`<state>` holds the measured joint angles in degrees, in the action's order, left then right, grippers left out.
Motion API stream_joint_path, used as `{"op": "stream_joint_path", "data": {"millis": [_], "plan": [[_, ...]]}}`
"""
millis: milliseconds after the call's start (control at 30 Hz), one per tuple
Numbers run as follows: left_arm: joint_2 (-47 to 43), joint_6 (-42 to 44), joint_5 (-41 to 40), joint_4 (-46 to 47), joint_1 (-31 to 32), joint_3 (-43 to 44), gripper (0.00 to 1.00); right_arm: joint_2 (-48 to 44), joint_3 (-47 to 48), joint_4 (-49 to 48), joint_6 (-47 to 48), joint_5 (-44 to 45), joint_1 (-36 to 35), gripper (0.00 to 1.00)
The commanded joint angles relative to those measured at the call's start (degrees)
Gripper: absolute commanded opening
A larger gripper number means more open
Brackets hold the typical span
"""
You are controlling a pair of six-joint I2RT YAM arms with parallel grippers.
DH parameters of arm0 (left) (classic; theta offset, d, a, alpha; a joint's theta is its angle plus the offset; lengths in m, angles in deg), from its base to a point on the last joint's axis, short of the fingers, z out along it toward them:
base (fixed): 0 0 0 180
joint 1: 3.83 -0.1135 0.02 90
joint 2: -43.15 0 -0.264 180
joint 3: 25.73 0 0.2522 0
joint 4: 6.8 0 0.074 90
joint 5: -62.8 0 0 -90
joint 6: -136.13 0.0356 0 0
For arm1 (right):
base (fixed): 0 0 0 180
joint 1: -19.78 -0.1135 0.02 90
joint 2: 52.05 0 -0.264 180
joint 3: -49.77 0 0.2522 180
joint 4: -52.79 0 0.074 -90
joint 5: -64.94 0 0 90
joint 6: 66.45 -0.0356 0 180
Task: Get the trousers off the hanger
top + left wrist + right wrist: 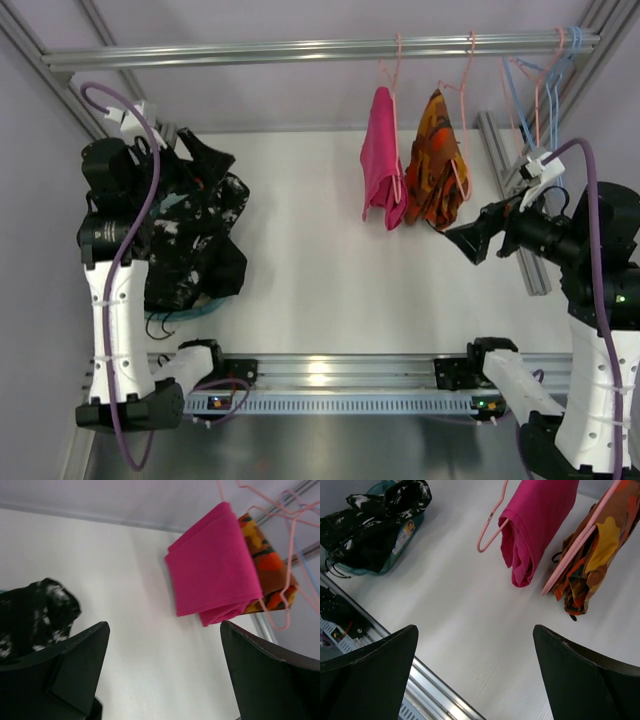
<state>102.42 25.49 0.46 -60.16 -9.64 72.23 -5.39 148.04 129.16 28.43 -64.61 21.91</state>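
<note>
Two trousers hang on pink hangers from the overhead rail (300, 48): a plain magenta-pink pair (381, 165) (212, 575) (535, 520) and, to its right, an orange-red-yellow patterned pair (436, 165) (267, 565) (590, 560). My right gripper (463, 245) (475, 627) is open with nothing between its fingers. It sits just right of and below the patterned pair, apart from it. My left gripper (165, 625) is open and empty at the far left, well away from both pairs.
A black garment with white marks (195, 230) (375, 525) is heaped in a teal basket (407, 527) beside the left arm. Empty blue and pink hangers (545, 70) hang at the rail's right end. An aluminium rail (340, 372) runs along the table's near edge.
</note>
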Motion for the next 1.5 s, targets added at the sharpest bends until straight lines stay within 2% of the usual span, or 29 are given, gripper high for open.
{"op": "stream_joint_path", "data": {"millis": [0,67,100,200,367,567,667,900,1000,1133,1267,1467], "plan": [[2.9,-11.2,6.7,13.8,3.4,2.5,0.98,1.6,3.7,-2.6,-0.8,1.1,1.1,0.99],[5.9,-7.7,0.4,14.3,8.7,5.2,0.98,2.5,5.0,-2.8,-0.9,1.4,1.5,0.99],[6.7,-6.4,-1.6,14.7,14.9,6.2,0.98,2.9,5.5,-2.9,-1.1,1.4,1.8,0.99],[9.6,-6.9,-2.4,19.8,24.0,5.0,0.98,4.1,7.2,-3.5,-1.6,1.4,2.7,0.99],[13.1,-16.2,2.2,34.4,29.6,-0.7,0.95,5.8,9.7,-4.1,-2.9,0.4,3.9,0.99],[20.4,-19.1,2.5,47.1,37.3,-1.9,0.93,6.5,10.4,-4.5,-3.7,-0.4,5.1,1.0],[24.7,-22.7,3.0,51.6,38.2,-1.2,0.9,6.4,10.4,-4.3,-3.5,-0.3,5.3,0.99],[34.7,-27.6,5.1,55.8,40.3,3.3,0.84,6.3,10.1,-4.3,-3.3,-0.1,5.3,0.99],[37.4,-30.9,6.1,60.4,40.9,4.0,0.77,5.8,9.6,-4.3,-3.3,-0.1,5.3,0.99],[39.8,-33.3,5.9,64.6,42.0,4.3,0.71,5.4,9.3,-4.0,-3.0,0.1,5.3,0.99],[41.6,-35.6,4.5,71.0,43.2,3.2,0.68,5.3,9.4,-3.9,-3.0,0.1,5.3,0.99],[44.9,-37.4,1.9,72.9,43.9,4.9,0.61,5.0,9.1,-3.7,-2.7,0.2,5.3,0.99]]}}
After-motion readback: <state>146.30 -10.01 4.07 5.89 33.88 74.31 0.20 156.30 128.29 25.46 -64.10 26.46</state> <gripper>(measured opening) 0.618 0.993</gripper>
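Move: The near arm of the magenta trousers' hanger is about 37 cm to my left hand's right, some 6 cm ahead and 4 cm lower; the magenta trousers' middle is around 5 cm farther out than that wire and slightly lower. The camouflage trousers hang about 10 cm to the right of the magenta ones, equally far out. From my right hand that hanger arm is some 15 cm left and 12 cm ahead, at about its height. I sweep my left hand about 36 cm to the right, away from above the basket to the near arm of the magenta trousers' hanger, later easing forward and sinking a little. The wrist swings some 45 degrees clockwise and rolls its left side down, while the wide fingers narrow to under two-thirds open around the wire. My right hand, still wide open, first rises and reaches forward a few centimetres, then waits. ##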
